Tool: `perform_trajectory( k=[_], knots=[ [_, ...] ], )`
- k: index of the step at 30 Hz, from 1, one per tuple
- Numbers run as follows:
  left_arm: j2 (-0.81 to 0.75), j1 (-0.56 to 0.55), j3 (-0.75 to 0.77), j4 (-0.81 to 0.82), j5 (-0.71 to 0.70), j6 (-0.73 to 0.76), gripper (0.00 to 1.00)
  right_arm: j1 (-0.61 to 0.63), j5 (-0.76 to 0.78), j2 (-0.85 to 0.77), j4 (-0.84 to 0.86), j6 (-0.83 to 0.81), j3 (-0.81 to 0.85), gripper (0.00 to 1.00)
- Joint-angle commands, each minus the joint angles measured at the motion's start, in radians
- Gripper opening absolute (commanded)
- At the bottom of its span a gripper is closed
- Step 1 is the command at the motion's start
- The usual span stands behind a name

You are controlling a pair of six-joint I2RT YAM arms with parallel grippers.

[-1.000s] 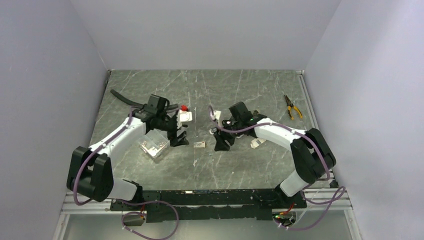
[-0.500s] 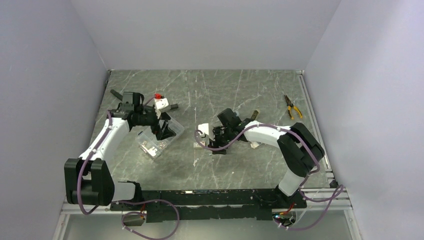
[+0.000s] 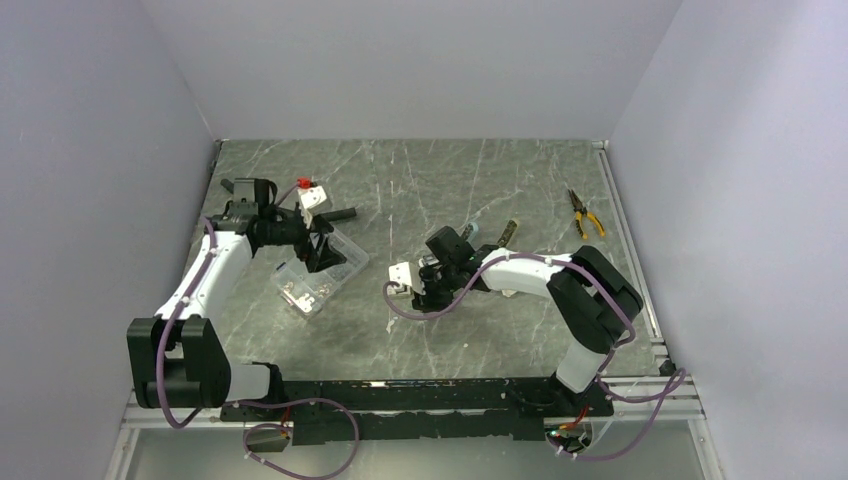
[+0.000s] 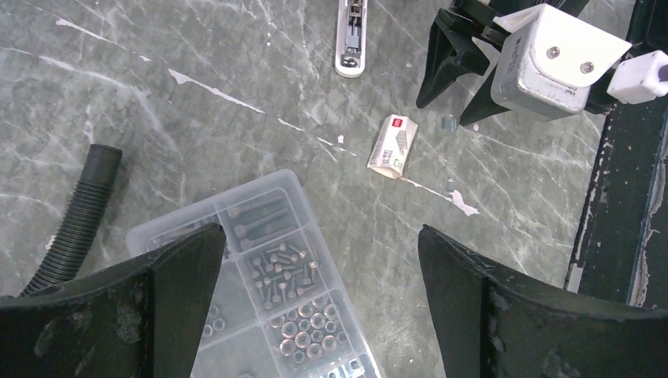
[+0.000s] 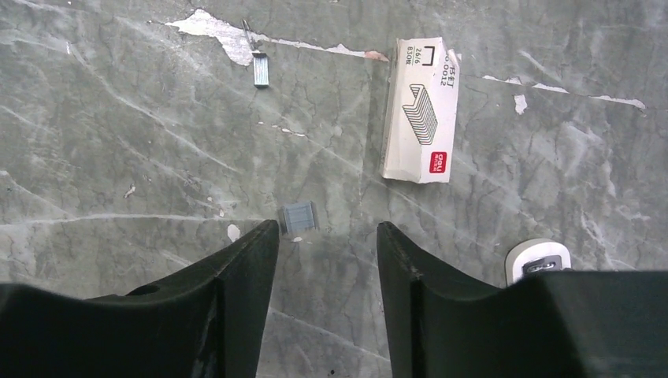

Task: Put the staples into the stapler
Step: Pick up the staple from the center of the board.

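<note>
The staples box (image 5: 421, 110), small and white with a red mark, lies flat on the marble table (image 5: 118, 118); it also shows as the staples box (image 4: 391, 146) in the left wrist view. A loose grey staple strip (image 5: 299, 216) lies just off my right gripper's left fingertip. My right gripper (image 5: 327, 228) hovers low and open, nothing between its jaws. The white stapler (image 4: 351, 35) lies beyond the box, its rounded end (image 5: 536, 261) beside my right finger. My left gripper (image 4: 323, 236) hangs wide open and empty above the clear case.
A clear compartment case (image 4: 260, 276) of bolts and nuts sits under my left gripper. A black corrugated hose (image 4: 75, 220) runs at the far left. Yellow-handled pliers (image 3: 585, 213) lie far right. Another small staple piece (image 5: 261, 71) rests near the box.
My left arm has drawn back to the far left over the clear case, its jaws spreading wide. My right gripper has slid left and lower, ending beside the staples box.
</note>
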Motion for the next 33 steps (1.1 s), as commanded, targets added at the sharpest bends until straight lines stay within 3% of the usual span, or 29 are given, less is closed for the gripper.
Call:
perform_trajectory(
  k=[1, 18, 33],
  knots=[
    [0.009, 0.007, 0.043, -0.002, 0.044, -0.038, 0.97, 0.007, -0.025, 0.007, 0.007, -0.031, -0.006, 0.51],
    [0.014, 0.013, 0.087, 0.013, 0.029, -0.083, 0.98, 0.040, -0.034, 0.014, -0.027, -0.022, -0.024, 0.29],
    [-0.024, 0.038, 0.084, 0.035, 0.030, -0.088, 0.98, 0.041, 0.009, -0.020, -0.102, -0.014, 0.010, 0.32]
  ],
)
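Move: The small grey staple strip lies about 1 cm back and 1 cm left of the right hand point, roughly 1 cm below it. From that hand, the staple box stands some 4 cm ahead and 5 cm left, a second staple clip about 3 cm back and 7 cm left, and the open stapler's middle about 14 cm ahead and 6 cm right. From the left hand, the staple strip lies roughly 8 cm back, 16 cm right and 16 cm below. The staple strip, at first nearer the back fingertip, is brought midway between the right fingertips: the hand slides back about 1.5 cm, drifting slightly left and staying low over the table, while its fingers close from half open to about a third, the tips coming up close on either side of the strip; the hand then holds there. The open, empty left hand eases up and forward, then left, about 2 cm in all. ##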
